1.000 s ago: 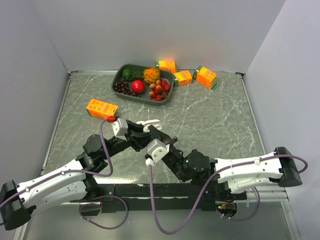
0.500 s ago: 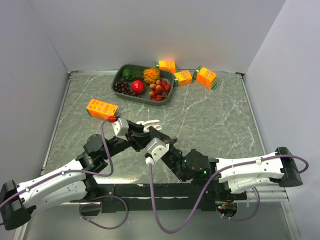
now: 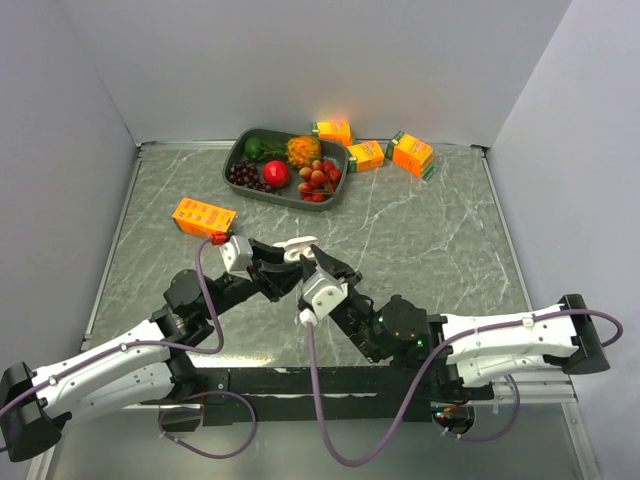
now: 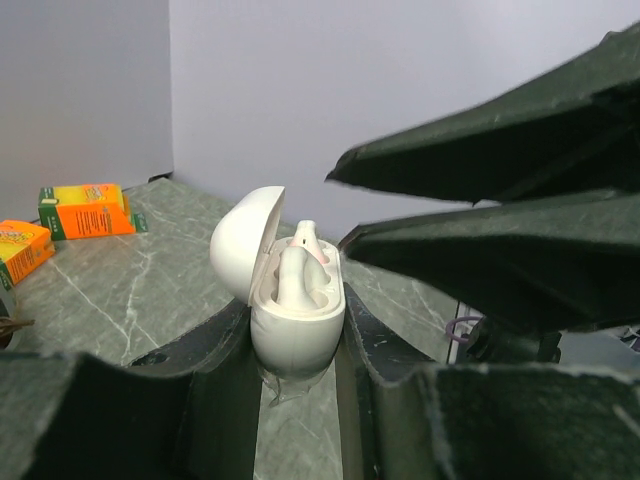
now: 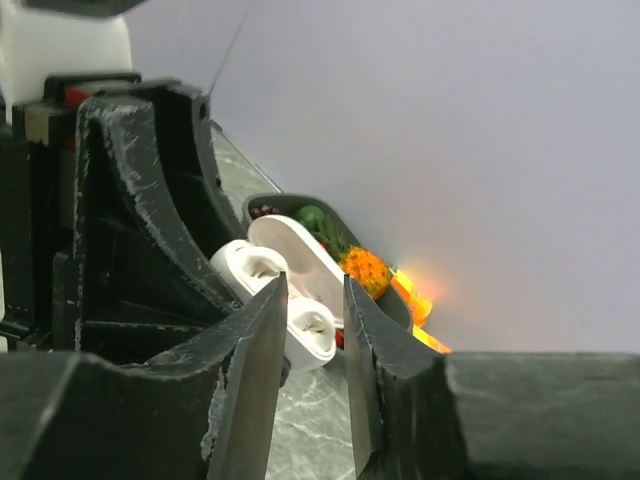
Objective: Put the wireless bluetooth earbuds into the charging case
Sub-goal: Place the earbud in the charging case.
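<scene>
A white charging case [image 4: 296, 322] stands upright with its lid [image 4: 244, 244] swung open, and my left gripper [image 4: 296, 346] is shut on its lower body. A white earbud [image 4: 297, 264] sits in the case, its top poking up. In the top view the case [image 3: 300, 249] is held above the middle of the table. My right gripper [image 5: 315, 290] hovers just in front of the case [image 5: 300, 335] with its jaws a little apart and nothing between them. Its dark fingers [image 4: 480, 255] reach in from the right, close to the case rim. Both seats [image 5: 262, 264] look filled.
A grey tray [image 3: 238, 150] of fruit stands at the back. Orange cartons lie near it [image 3: 412, 153], [image 3: 366, 155], [image 3: 334, 131], and one more orange carton [image 3: 203, 216] lies left of the grippers. Grey walls close in the marble table [image 3: 430, 240].
My right gripper's jaws have parted from shut, and that arm has shifted slightly to the right. My left gripper still holds the case in the same place.
</scene>
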{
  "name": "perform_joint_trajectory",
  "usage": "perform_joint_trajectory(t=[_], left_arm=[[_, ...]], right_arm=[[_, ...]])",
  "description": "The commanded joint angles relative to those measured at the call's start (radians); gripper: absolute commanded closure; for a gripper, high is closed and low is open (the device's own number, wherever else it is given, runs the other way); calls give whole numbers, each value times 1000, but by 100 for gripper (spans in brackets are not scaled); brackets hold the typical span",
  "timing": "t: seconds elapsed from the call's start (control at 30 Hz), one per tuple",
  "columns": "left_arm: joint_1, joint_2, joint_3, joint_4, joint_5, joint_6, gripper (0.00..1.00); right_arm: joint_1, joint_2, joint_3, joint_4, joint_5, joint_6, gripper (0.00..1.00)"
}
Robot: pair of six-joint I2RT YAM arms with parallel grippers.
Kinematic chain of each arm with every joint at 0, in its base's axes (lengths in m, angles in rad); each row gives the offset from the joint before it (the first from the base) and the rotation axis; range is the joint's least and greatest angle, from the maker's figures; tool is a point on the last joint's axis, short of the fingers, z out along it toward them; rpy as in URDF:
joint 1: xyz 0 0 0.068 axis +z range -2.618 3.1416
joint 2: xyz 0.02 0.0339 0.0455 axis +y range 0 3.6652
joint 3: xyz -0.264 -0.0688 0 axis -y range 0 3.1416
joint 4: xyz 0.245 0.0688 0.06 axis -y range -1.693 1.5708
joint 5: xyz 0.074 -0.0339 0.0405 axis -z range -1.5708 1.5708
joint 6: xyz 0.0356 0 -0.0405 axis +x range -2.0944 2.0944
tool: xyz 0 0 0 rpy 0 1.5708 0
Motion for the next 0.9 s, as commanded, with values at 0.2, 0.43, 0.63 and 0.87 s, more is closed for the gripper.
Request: perform_joint_trajectory(t=[0.2, 0.43, 0.63, 0.87], left_arm=[[3, -20, 13, 67, -4, 4, 99], [3, -18, 10, 59, 22, 0, 99], [3, -21, 21, 30, 5, 7, 99], [3, -27, 17, 26, -6, 7, 99]], right_arm=[[-36, -74, 226, -136, 53, 116, 59], [-69, -13, 335, -417, 8, 220, 44], [-69, -19, 356, -578, -88, 317, 33], [-69, 6, 375, -646, -107, 343, 31]])
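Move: The open charging case, held upright in the left fingertips, lies about 2 cm ahead of the right hand, 3 cm to its left and 2 cm lower. The lid stands about 4 cm ahead, 4 cm left and 1 cm lower, and the projecting earbud end is some 2 cm ahead, 2 cm left and 1 cm below. From the left hand, the case is 1 cm ahead, 2 cm right and 2 cm higher. Already partly open and holding nothing, the right hand comes up from beside the earbud, rising about 8 cm and swinging nearly 4 cm to its right and slightly forward, away from the case. It then turns back down and left to finish about 2 cm above its start, fingers spreading plainly wider and tipping roughly 10 degrees downward, while the left hand keeps its hold and stays in place. ##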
